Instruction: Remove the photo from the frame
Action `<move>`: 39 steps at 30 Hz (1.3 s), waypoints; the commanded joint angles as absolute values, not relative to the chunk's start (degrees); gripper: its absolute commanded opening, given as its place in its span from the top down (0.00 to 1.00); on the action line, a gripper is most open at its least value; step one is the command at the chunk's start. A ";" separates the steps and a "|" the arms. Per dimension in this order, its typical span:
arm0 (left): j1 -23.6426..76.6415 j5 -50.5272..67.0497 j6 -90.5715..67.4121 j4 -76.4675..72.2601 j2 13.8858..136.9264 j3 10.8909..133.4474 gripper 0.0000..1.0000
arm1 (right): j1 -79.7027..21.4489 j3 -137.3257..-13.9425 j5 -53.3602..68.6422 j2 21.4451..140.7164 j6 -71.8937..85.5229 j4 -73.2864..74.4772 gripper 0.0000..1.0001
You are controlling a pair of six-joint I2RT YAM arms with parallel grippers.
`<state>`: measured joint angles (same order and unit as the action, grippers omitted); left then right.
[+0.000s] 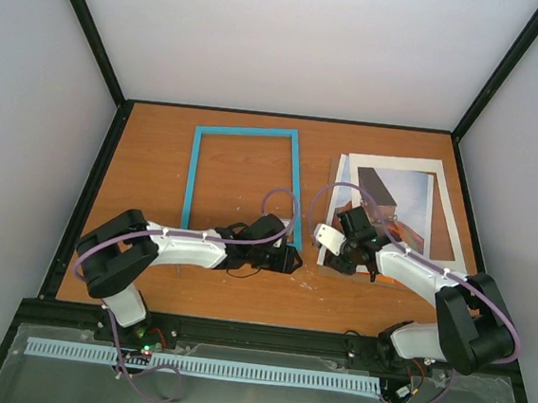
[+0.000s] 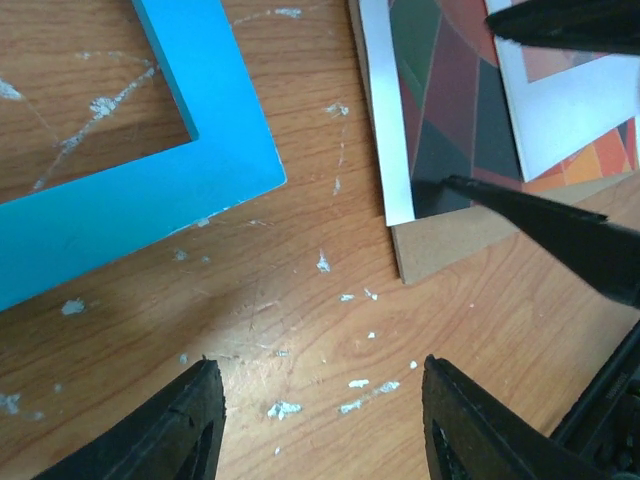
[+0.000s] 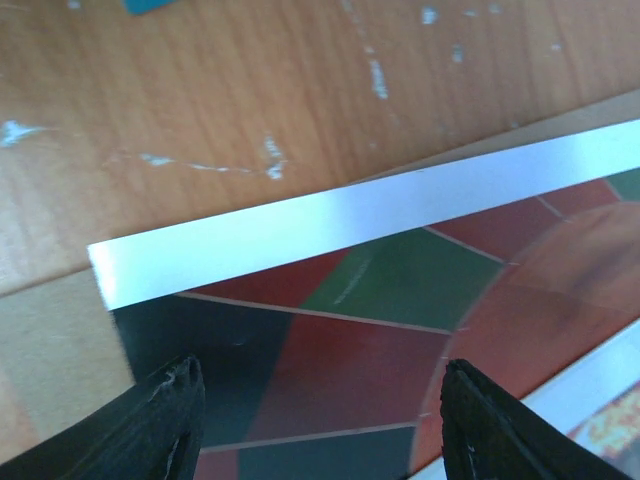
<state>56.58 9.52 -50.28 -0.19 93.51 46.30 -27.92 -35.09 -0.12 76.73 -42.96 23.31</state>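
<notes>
The light-blue frame (image 1: 243,175) lies flat on the table with bare wood showing through its opening; one corner shows in the left wrist view (image 2: 120,200). The photo (image 3: 380,300), a print of red, green and dark panels with a white margin, lies outside the frame in a stack of sheets (image 1: 402,205) to its right. It also shows in the left wrist view (image 2: 450,100). My right gripper (image 3: 315,400) (image 1: 336,251) hovers open over the photo's near-left corner, holding nothing. My left gripper (image 2: 320,400) (image 1: 292,258) stands open over bare wood between frame and stack.
A brown backing board (image 2: 470,245) sticks out beneath the photo's corner. A white-bordered sheet (image 2: 560,120) overlaps the photo from the right. The right gripper's black fingers (image 2: 560,230) cross the left wrist view. Black rails edge the scuffed table (image 1: 146,285).
</notes>
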 commanded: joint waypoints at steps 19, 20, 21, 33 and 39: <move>55.11 13.71 -53.41 1.36 110.40 65.51 0.43 | -8.05 -38.67 7.31 73.63 -41.40 27.95 0.35; 55.11 14.02 -54.02 1.54 110.80 65.45 0.43 | -6.68 -38.39 7.35 73.71 -41.58 27.92 0.35; 55.15 14.36 -54.53 1.54 111.05 65.21 0.43 | -5.27 -38.02 7.32 73.85 -41.80 27.85 0.35; 55.20 19.13 -54.00 1.79 115.08 67.69 0.44 | -0.73 -35.20 6.55 81.39 -43.50 26.72 0.36; 55.13 20.97 -54.28 1.98 116.49 69.09 0.44 | -0.71 -34.81 6.88 83.42 -43.68 26.97 0.37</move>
<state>55.37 19.16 -53.95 0.43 114.89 67.00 -0.89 -36.53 8.03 80.38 -42.59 24.80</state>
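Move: The photo's bare near-left corner lies about 7 cm to the right of the left hand and 3 cm ahead, some 4 cm below. The blue frame's near-right corner is 5 cm ahead of this hand and 1 cm to its right. For the right hand, the white mat's near-left corner is roughly 6 cm to its right, level fore-and-aft and 1 cm lower; the photo corner is 4 cm to its left and 2 cm back. Lift the open right gripper off the photo's left margin and swing it about 11 cm right and a little forward, over the white mat's edge, turning some 25 degrees clockwise, then lower it just inside the mat's near-left corner. Meanwhile bring the left gripper about 8 cm right and 3 cm forward, sinking slightly, until its open fingers straddle the photo's near-left corner from above. ##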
